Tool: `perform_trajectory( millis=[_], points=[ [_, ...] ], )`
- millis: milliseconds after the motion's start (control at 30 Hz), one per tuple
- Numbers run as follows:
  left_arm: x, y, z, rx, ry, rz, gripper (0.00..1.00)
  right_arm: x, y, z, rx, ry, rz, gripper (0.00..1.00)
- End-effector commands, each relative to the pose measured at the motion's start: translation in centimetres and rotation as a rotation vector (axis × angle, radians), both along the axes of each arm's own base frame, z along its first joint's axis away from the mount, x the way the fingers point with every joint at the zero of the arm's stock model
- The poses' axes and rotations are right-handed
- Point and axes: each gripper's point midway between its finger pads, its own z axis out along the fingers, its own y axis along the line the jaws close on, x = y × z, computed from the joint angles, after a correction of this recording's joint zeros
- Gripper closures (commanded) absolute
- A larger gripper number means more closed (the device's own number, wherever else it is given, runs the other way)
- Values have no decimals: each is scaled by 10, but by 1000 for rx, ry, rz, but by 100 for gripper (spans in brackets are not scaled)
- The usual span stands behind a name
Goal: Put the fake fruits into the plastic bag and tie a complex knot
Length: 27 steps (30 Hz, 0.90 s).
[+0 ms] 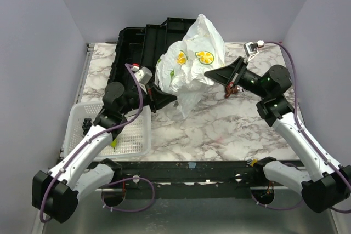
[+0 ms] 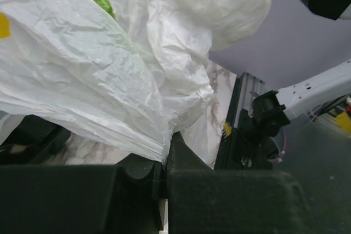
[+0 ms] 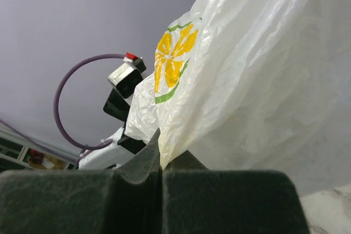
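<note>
The white plastic bag (image 1: 192,61) with yellow-green prints hangs lifted over the middle of the marble table between both arms. My left gripper (image 1: 171,100) is shut on its lower left edge; the left wrist view shows the bag (image 2: 109,64) pinched between the closed jaws. My right gripper (image 1: 209,74) is shut on the bag's right side; the right wrist view shows the bag (image 3: 247,75) squeezed in the closed jaws. One yellow-green fruit (image 1: 113,144) shows partly under my left arm in the white basket. No knot shows.
A white perforated basket (image 1: 134,135) stands at the front left with small dark items in it. A black tray (image 1: 137,53) lies at the back left behind the bag. A small brown object (image 1: 230,90) lies on the table under my right gripper.
</note>
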Motion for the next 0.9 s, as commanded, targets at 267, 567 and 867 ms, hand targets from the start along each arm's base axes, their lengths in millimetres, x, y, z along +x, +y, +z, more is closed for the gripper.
perform_trajectory(
  millis=[267,567,867],
  points=[
    [60,146,-31,462,-349,295,100,27,-122,-85,-321,233,-193,99],
    [-6,98,-58,563,-494,-59,100,6,-132,-172,-509,330,-36,99],
    [-47,54,-103,722,-685,-283,100,61,-179,-140,-804,55,-315,1]
  ],
)
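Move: Both hands already pinch the plastic bag. Its middle lies about 9 cm ahead, 6 cm right and 8 cm above the left hand, and some 6 cm ahead, 8 cm left of and about level with the right. The white basket is about 8 cm ahead, 28 cm left of and 28 cm below the left hand; the brown pipe is roughly 24 cm ahead, 12 cm right of and 36 cm below the right. Right hand sinks about 18 cm, swinging right, releasing the bag; left hand, still gripping, goes left, then back. ##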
